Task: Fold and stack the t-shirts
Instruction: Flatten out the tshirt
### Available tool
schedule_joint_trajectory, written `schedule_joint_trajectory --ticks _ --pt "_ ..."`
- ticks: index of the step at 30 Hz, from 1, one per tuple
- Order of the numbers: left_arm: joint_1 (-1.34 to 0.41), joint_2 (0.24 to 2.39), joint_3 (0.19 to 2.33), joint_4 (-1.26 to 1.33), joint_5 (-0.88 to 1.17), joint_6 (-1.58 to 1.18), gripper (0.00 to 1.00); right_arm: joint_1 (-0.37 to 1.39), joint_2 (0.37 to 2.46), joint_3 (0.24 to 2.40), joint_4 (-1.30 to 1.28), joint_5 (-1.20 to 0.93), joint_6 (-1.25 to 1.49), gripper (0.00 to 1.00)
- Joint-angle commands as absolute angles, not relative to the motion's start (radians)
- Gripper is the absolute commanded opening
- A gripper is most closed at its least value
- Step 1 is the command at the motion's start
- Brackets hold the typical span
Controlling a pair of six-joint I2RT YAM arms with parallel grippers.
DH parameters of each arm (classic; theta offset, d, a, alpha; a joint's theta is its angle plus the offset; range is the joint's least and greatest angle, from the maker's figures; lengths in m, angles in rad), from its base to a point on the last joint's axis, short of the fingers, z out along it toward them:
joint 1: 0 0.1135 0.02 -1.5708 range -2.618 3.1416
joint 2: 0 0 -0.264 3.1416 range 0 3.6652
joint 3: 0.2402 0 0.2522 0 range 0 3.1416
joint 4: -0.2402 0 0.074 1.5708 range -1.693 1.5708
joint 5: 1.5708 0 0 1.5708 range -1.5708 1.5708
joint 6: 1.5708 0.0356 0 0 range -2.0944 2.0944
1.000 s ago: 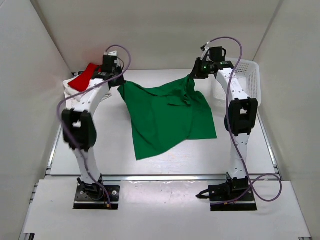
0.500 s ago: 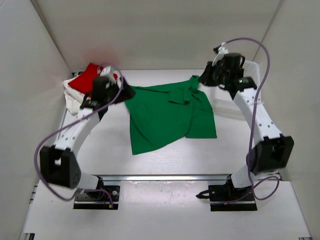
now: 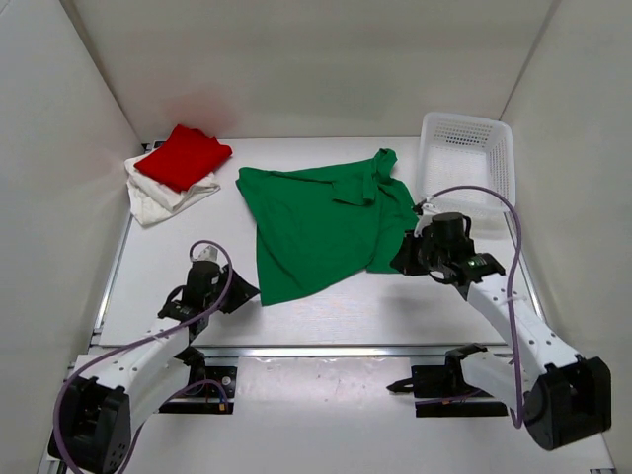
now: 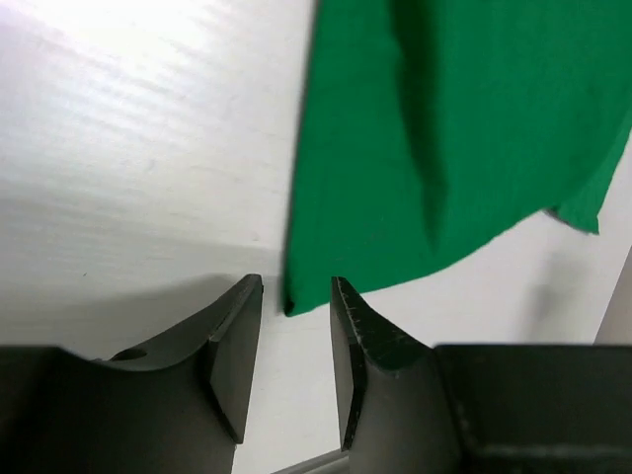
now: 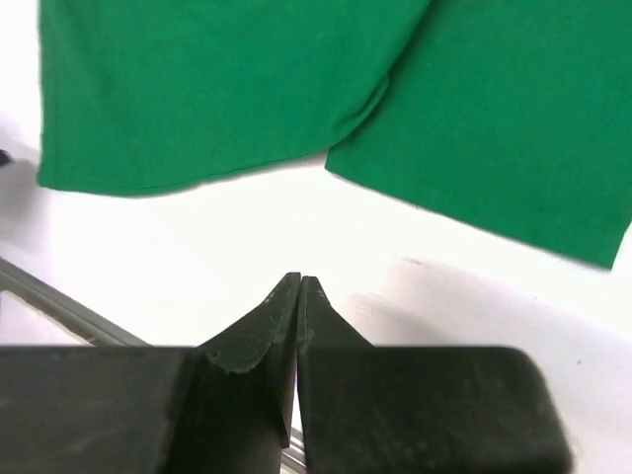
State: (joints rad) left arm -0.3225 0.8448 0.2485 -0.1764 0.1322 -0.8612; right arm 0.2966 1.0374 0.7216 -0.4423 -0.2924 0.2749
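A green t-shirt (image 3: 321, 227) lies spread, with wrinkles, in the middle of the table. A folded red t-shirt (image 3: 183, 156) rests on an off-white t-shirt (image 3: 158, 200) at the back left. My left gripper (image 3: 245, 292) hovers low at the green shirt's near left corner. In the left wrist view this gripper (image 4: 296, 288) is open, and the corner of the green cloth (image 4: 444, 128) reaches just to its tips, ungripped. My right gripper (image 3: 403, 259) sits by the near right corner. In the right wrist view it (image 5: 299, 280) is shut and empty, short of the green hem (image 5: 247, 89).
A white perforated basket (image 3: 464, 148) stands at the back right, beyond the right arm. White walls close in the back and both sides. A metal rail (image 3: 326, 349) runs along the table's near edge.
Both arms have let go of the green shirt's far edge and swung back to its near corners. The shirt now lies flatter. The left jaws stand apart; the right ones are shut.
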Motion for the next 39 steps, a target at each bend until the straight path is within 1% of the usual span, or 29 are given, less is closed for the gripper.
schedule_joint_trajectory --ticks 1,3,4,6,10,13,19,21,25,26,27,28,29,32,34,35,36,37,38,39 --pt "-0.331 0.859 0.203 -0.101 0.092 -0.962 0.45 0.253 0.960 0.664 -0.351 -0.325 0.308 0.01" --pt "-0.353 0.862 0.164 -0.075 0.083 -1.001 0.45 0.238 0.927 0.628 -0.348 -0.333 0.324 0.00" --pt "-0.350 0.859 0.158 -0.066 0.078 -1.008 0.47 0.229 0.922 0.623 -0.345 -0.347 0.325 0.01" --pt "-0.345 0.862 0.149 -0.058 0.072 -1.015 0.47 0.219 0.901 0.611 -0.336 -0.344 0.322 0.01" --pt "-0.406 0.903 0.161 -0.049 0.034 -1.032 0.48 0.219 0.910 0.604 -0.336 -0.348 0.322 0.01" --pt "-0.428 0.939 0.149 -0.014 0.032 -1.057 0.47 0.221 0.907 0.591 -0.328 -0.348 0.322 0.01" --pt "-0.456 0.976 0.152 0.023 0.025 -1.063 0.43 0.160 0.894 0.581 -0.334 -0.368 0.321 0.01" --pt "-0.453 0.982 0.155 0.032 0.025 -1.055 0.34 0.144 0.899 0.574 -0.327 -0.353 0.322 0.01" --pt "-0.465 1.012 0.178 0.049 0.031 -1.060 0.22 0.103 0.913 0.574 -0.341 -0.331 0.340 0.02" --pt "-0.474 1.020 0.187 0.055 0.032 -1.055 0.17 0.083 0.922 0.572 -0.336 -0.318 0.347 0.03" --pt "-0.479 1.029 0.198 0.051 0.026 -1.049 0.11 0.072 0.922 0.569 -0.336 -0.290 0.371 0.07" --pt "-0.489 1.034 0.201 0.054 0.022 -1.046 0.08 0.058 0.928 0.562 -0.321 -0.273 0.373 0.12" --pt "-0.489 1.037 0.213 0.049 0.026 -1.039 0.00 0.039 0.933 0.543 -0.299 -0.259 0.391 0.18" --pt "-0.462 1.028 0.257 0.029 0.037 -0.996 0.00 -0.026 0.959 0.512 -0.250 -0.268 0.446 0.31" --pt "-0.424 1.013 0.300 0.002 0.051 -0.957 0.00 -0.038 0.989 0.491 -0.213 -0.259 0.478 0.34" --pt "-0.420 1.005 0.322 0.000 0.054 -0.933 0.00 -0.052 1.018 0.486 -0.210 -0.261 0.489 0.34" --pt "-0.404 1.003 0.353 -0.032 0.057 -0.913 0.00 -0.034 1.034 0.486 -0.192 -0.224 0.515 0.35" --pt "-0.393 0.997 0.366 -0.049 0.067 -0.901 0.00 -0.022 1.035 0.463 -0.160 -0.169 0.520 0.39" --pt "-0.387 0.991 0.388 -0.055 0.064 -0.885 0.00 -0.003 1.055 0.444 -0.143 -0.151 0.541 0.41" --pt "-0.371 0.988 0.403 -0.063 0.074 -0.868 0.00 -0.005 1.084 0.424 -0.102 -0.138 0.561 0.42"
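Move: The green t-shirt's near-left corner lies just under the left hand's half-open fingers, about 1 cm back, 2 cm right and 3 cm below; the shirt's middle is some 17 cm ahead and 15 cm right, the metal rail about 10 cm back, level sideways. From the closed right hand, the near-right corner is roughly 6 cm ahead, 10 cm right and 12 cm down, with the near hem's notch about 6 cm ahead and 4 cm left. Dipping and easing right about 3 cm, the left hand shuts its fingers on the t-shirt's near-left corner, then starts carrying it forward and up by about 3 cm each. The right hand shifts some 9 cm right and then sinks as well towards the near-right corner, turning clockwise about 30 degrees and opening its fingers part way, still clear of the cloth. ##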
